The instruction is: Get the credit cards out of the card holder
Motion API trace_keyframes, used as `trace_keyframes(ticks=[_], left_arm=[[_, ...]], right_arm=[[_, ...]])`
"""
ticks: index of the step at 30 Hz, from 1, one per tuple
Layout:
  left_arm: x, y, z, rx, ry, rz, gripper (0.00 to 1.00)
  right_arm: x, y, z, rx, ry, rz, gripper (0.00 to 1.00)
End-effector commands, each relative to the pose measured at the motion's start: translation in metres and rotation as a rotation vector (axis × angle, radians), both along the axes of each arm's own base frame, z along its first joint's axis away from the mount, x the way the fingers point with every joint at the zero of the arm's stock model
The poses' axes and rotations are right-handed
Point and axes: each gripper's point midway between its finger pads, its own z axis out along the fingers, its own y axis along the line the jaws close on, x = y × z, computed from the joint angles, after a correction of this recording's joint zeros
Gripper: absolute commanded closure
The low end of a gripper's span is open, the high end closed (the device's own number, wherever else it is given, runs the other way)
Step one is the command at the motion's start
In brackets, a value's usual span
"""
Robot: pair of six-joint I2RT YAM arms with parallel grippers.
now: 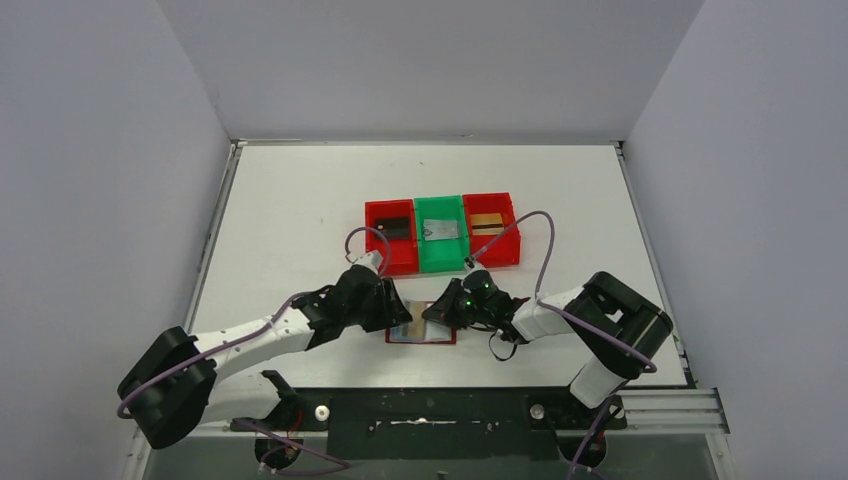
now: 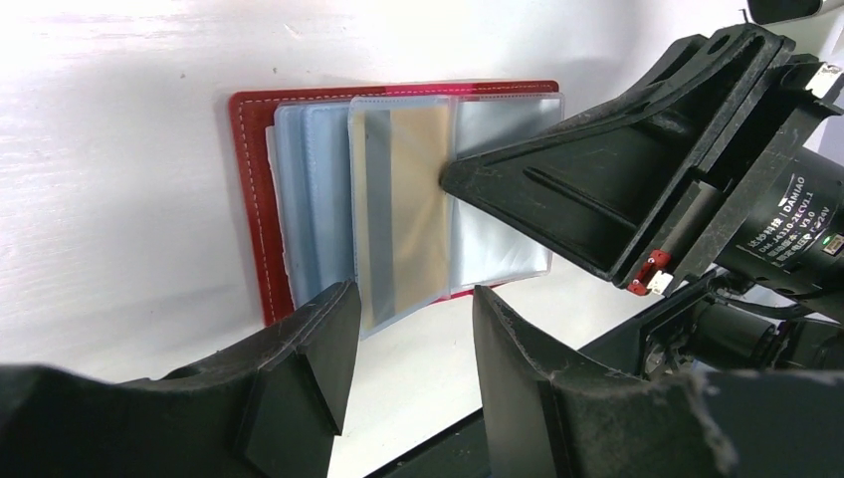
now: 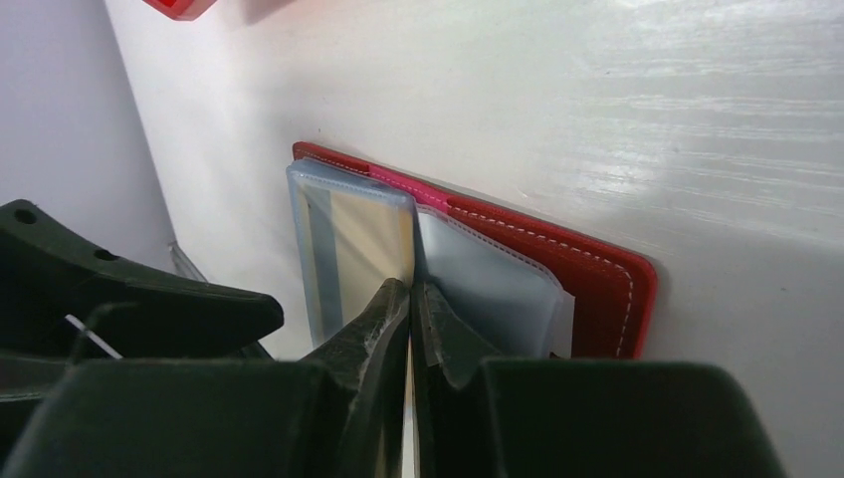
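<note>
The dark red card holder (image 1: 441,338) lies open near the table's front edge, its pale blue-grey sleeves (image 2: 314,189) fanned out. A gold-yellow credit card (image 2: 408,209) sits in the upper sleeve. My right gripper (image 3: 411,289) is shut on that card's edge (image 3: 373,239), coming in from the right (image 1: 432,312). My left gripper (image 2: 413,319) stands open above the holder's left part (image 1: 395,318), with nothing between its fingers. The holder's red cover (image 3: 597,289) shows past the sleeves.
Behind the holder stand three bins in a row: a red one (image 1: 380,248) with a dark card, a green one (image 1: 441,258) with a silvery card, a red one (image 1: 504,250) with a gold-brown card. The table's front rail (image 1: 430,410) is close below.
</note>
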Motion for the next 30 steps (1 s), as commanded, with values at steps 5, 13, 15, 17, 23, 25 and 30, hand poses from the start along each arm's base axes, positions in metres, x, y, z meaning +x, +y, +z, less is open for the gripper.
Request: trace_keyframes(ticks=[5, 13, 15, 17, 23, 25, 30], left_arm=[[0.017, -0.02, 0.015, -0.062, -0.056, -0.024, 0.55], [0.018, -0.026, 0.005, -0.048, -0.026, -0.036, 0.55], [0.017, -0.03, 0.005, -0.061, -0.02, -0.052, 0.55], [0.016, -0.036, 0.009, -0.084, -0.026, -0.077, 0.56], [0.015, -0.055, 0.035, -0.164, -0.088, -0.166, 0.59], [0.015, -0.06, 0.037, -0.168, -0.09, -0.197, 0.57], [0.015, -0.063, 0.033, -0.162, -0.072, -0.201, 0.57]], right_arm=[[-0.019, -0.025, -0.036, -0.013, 0.123, -0.033, 1.0], [-0.019, -0.027, -0.039, -0.007, 0.138, -0.046, 1.0], [-0.019, -0.028, -0.039, -0.007, 0.14, -0.049, 1.0], [-0.018, -0.027, -0.038, -0.007, 0.133, -0.045, 1.0], [-0.015, -0.025, -0.033, -0.007, 0.11, -0.032, 0.99], [-0.013, -0.019, -0.023, 0.026, 0.077, -0.016, 0.9], [-0.001, -0.007, 0.011, 0.116, -0.037, 0.017, 0.72]])
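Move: The card holder's middle sleeve leaf, with a beige card in it, has its middle about 3 cm ahead of the left hand, 2 cm to its right and 3 cm below. The blue sleeve shows some 4 cm to the left of that leaf, the clear sleeve 4 cm to the right of it; the left red tray stands roughly 19 cm ahead of the left hand and 2 cm left. The right hand pinches the leaf's hinge side, the leaf's middle about 2 cm to its left and 1 cm lower. The left hand's half-open fingers catch the leaf's free edge: they sink about 2 cm beside it, then sweep right some 4 cm while climbing about 3 cm, one finger pushing the leaf over towards the right hand. The right hand stays in place pinching the hinge side, rolls slightly, and at the very end opens its fingers part way. ##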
